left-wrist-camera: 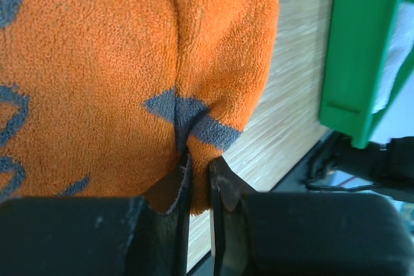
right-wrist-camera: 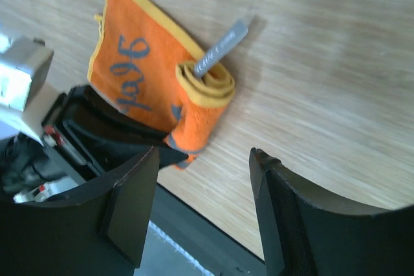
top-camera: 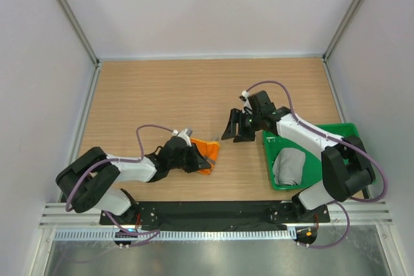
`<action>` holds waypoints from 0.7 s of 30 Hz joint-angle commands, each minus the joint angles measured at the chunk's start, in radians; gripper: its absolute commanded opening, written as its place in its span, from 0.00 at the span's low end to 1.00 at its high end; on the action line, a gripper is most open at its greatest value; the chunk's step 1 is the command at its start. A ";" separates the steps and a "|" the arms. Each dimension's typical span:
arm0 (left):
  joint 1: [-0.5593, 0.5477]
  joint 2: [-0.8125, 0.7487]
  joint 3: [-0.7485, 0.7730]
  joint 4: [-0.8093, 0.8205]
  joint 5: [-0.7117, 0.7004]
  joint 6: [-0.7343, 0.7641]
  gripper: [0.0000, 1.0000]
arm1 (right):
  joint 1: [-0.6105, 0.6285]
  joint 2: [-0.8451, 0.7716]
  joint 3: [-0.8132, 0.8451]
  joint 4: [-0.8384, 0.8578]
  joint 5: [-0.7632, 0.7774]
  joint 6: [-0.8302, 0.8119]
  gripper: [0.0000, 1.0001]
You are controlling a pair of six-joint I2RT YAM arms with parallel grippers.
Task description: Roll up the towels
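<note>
The orange towel (top-camera: 207,154) with grey print and yellow edges lies on the wooden table, its orange back up and one end rolled (right-wrist-camera: 202,98); a grey tag sticks out of the roll. My left gripper (top-camera: 194,159) is shut on the rolled end of this towel (left-wrist-camera: 194,121). My right gripper (top-camera: 234,128) is open and empty, held above the table to the right of the towel, apart from it. The light grey towel (top-camera: 289,166) lies crumpled in the green tray (top-camera: 312,131).
The green tray stands at the right near edge, under the right arm; its wall also shows in the left wrist view (left-wrist-camera: 352,50). The black base rail (top-camera: 213,211) runs along the near edge. White walls enclose the table.
</note>
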 commanded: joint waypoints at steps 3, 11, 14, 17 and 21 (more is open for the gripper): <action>0.093 -0.009 -0.093 0.235 0.149 -0.141 0.00 | 0.008 -0.065 -0.125 0.254 -0.161 0.082 0.64; 0.181 -0.068 -0.186 0.326 0.174 -0.224 0.00 | 0.049 -0.013 -0.282 0.573 -0.198 0.204 0.64; 0.199 -0.075 -0.218 0.317 0.161 -0.235 0.00 | 0.086 0.049 -0.294 0.649 -0.187 0.230 0.64; 0.225 -0.065 -0.235 0.330 0.168 -0.250 0.00 | 0.123 0.105 -0.293 0.705 -0.162 0.250 0.63; 0.254 -0.016 -0.263 0.389 0.187 -0.286 0.00 | 0.161 0.181 -0.273 0.749 -0.145 0.264 0.63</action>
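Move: The left hand still pinches the near end of the rolled part of the orange towel, whose middle lies about 4 cm ahead and 2 cm to its right; the flat part is some 6 cm to its left and 5 cm ahead. From the right hand, open and empty, the roll's middle is about 7 cm left, 7 cm back and 8 cm below. The grey towel in the green box lies roughly 19 cm to that hand's right and 10 cm back. Keeping its pinch on the roll's near end, the left hand carries it about 5 cm left with a little forward, wrist turning some 20 degrees. The right hand follows with fingers still open, swinging left, down and back towards the roll, dropping 5 to 6 cm while tilting; back and down come first, then mostly left and down. ##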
